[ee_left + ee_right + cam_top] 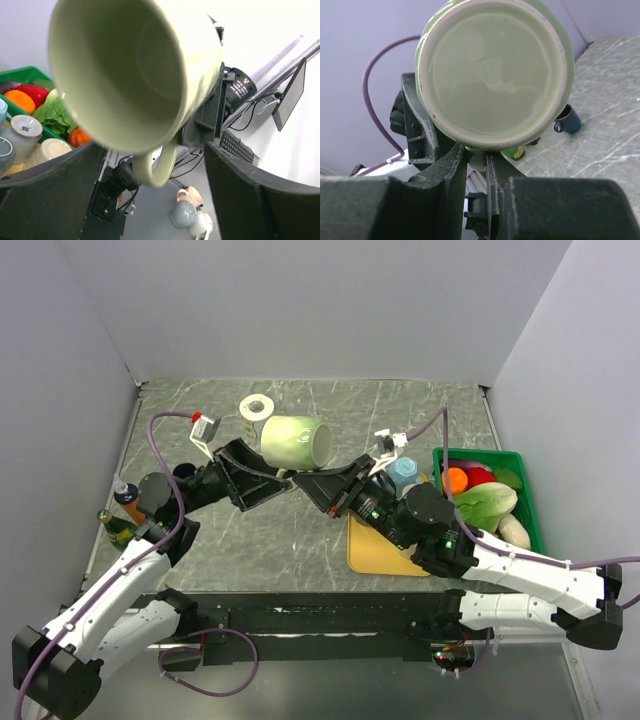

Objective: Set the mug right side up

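The pale green mug (pixel 295 440) hangs in the air above the table, lying on its side. Its open mouth (pixel 125 75) faces my left wrist camera and its flat base (pixel 492 70) faces my right one. My right gripper (pixel 476 167) is shut on the mug's handle (pixel 480 161), which points down under the body. My left gripper (pixel 155 195) is open, its two dark fingers (pixel 50 200) spread wide below the rim, apart from the handle (pixel 155 170) between them. In the top view the left gripper (pixel 278 476) and the right gripper (pixel 308 484) meet tip to tip under the mug.
A green crate (pixel 528 480) of vegetables stands at the right, beside a yellow board (pixel 372 550) and a blue-grey cup (pixel 404 472). A tape roll (pixel 257 407) lies behind the mug. Bottles (pixel 125 502) stand at the left edge, with a dark blue cup (pixel 568 120) nearby.
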Motion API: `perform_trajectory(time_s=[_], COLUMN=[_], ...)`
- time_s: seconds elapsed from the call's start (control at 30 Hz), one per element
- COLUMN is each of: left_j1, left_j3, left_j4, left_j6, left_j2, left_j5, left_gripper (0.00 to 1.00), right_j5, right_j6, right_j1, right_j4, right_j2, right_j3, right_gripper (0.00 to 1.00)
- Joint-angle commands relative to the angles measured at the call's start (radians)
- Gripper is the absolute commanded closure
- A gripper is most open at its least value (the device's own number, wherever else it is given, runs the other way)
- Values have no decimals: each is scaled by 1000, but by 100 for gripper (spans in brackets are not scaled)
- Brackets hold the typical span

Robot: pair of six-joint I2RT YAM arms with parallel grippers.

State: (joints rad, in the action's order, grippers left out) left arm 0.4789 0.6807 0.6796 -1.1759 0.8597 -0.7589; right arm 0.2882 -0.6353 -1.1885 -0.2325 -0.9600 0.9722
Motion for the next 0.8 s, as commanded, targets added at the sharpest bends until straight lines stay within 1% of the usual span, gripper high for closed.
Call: perform_trajectory(time_s=[0.0, 0.03, 0.13, 0.2, 0.23, 0.4, 0.43, 0.5, 0.53, 0.6, 0.63, 0.7, 0.73, 0.77], left_j1=[12, 12, 12, 12, 12, 12, 13, 13, 13, 13, 13, 13, 13, 15], left_j3=[34, 34, 34, 34, 36, 39, 40, 46, 57, 63, 65, 66, 66, 74], left_j4=[38, 35, 32, 31, 26, 8, 11, 8, -3, -28, -28, -31, -43, -61], left_j6=[1, 4, 9, 9, 10, 42, 47, 65, 73, 93, 94, 97, 102, 119], left_j2=[-16, -19, -22, -25, -28, -44, -45, -41, -39, -36, -34, -31, -31, -34], left_j5=[32, 30, 26, 21, 18, 6, -8, -26, -31, -30, -30, -22, -16, 12], left_gripper=[17, 24, 33, 37, 41, 51, 56, 63, 70, 76, 83, 92, 99, 99], right_j5=[-50, -53, -57, -52, -52, -35, -35, -37, -35, -40, -41, -47, -44, -34], right_j6=[-7, -7, -9, -7, -6, -1, -3, 0, -1, 2, 5, 16, 17, 22], right_j1=[3, 3, 3, 4, 3, 3, 4, 3, 3, 4, 3, 3, 4, 3], right_j4=[-180, -185, -186, -188, -188, -183, -186, -185, -185, -189, -189, -174, -168, -147], right_j2=[3, 0, 3, 10, 13, 35, 37, 40, 41, 38, 38, 32, 27, 24], right_j3=[20, 19, 16, 8, 3, -9, -12, -15, -17, -21, -21, -12, -10, -9], right_gripper=[100, 100, 100, 100, 100, 100, 100, 100, 100, 100, 100, 100, 100, 100])
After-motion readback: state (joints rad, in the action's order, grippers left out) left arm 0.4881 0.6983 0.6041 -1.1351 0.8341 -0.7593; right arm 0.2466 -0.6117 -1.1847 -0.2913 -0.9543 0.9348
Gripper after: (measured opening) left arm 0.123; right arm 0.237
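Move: The green mug lies on its side in the air, its mouth facing my left hand. Its handle is between my open left fingers, about 1 cm right of their midpoint, and still pinched by my right hand, about 1 cm left of that hand's point. From my left hand the mug's body is some 3 cm ahead, 2 cm right and 5 cm above. On the table, roughly 35 cm lower, the paper roll stands 27 cm ahead and 11 cm left; the yellow tray is 24 cm right and 2 cm back. I close my left fingers from almost wide open to nearly shut, pinching the mug's handle just beneath its body while that hand stays in place. My right hand keeps its own pinch on the handle, easing barely 1 cm left towards the left fingers and then most of the way back, with hardly any turn of the wrist. ##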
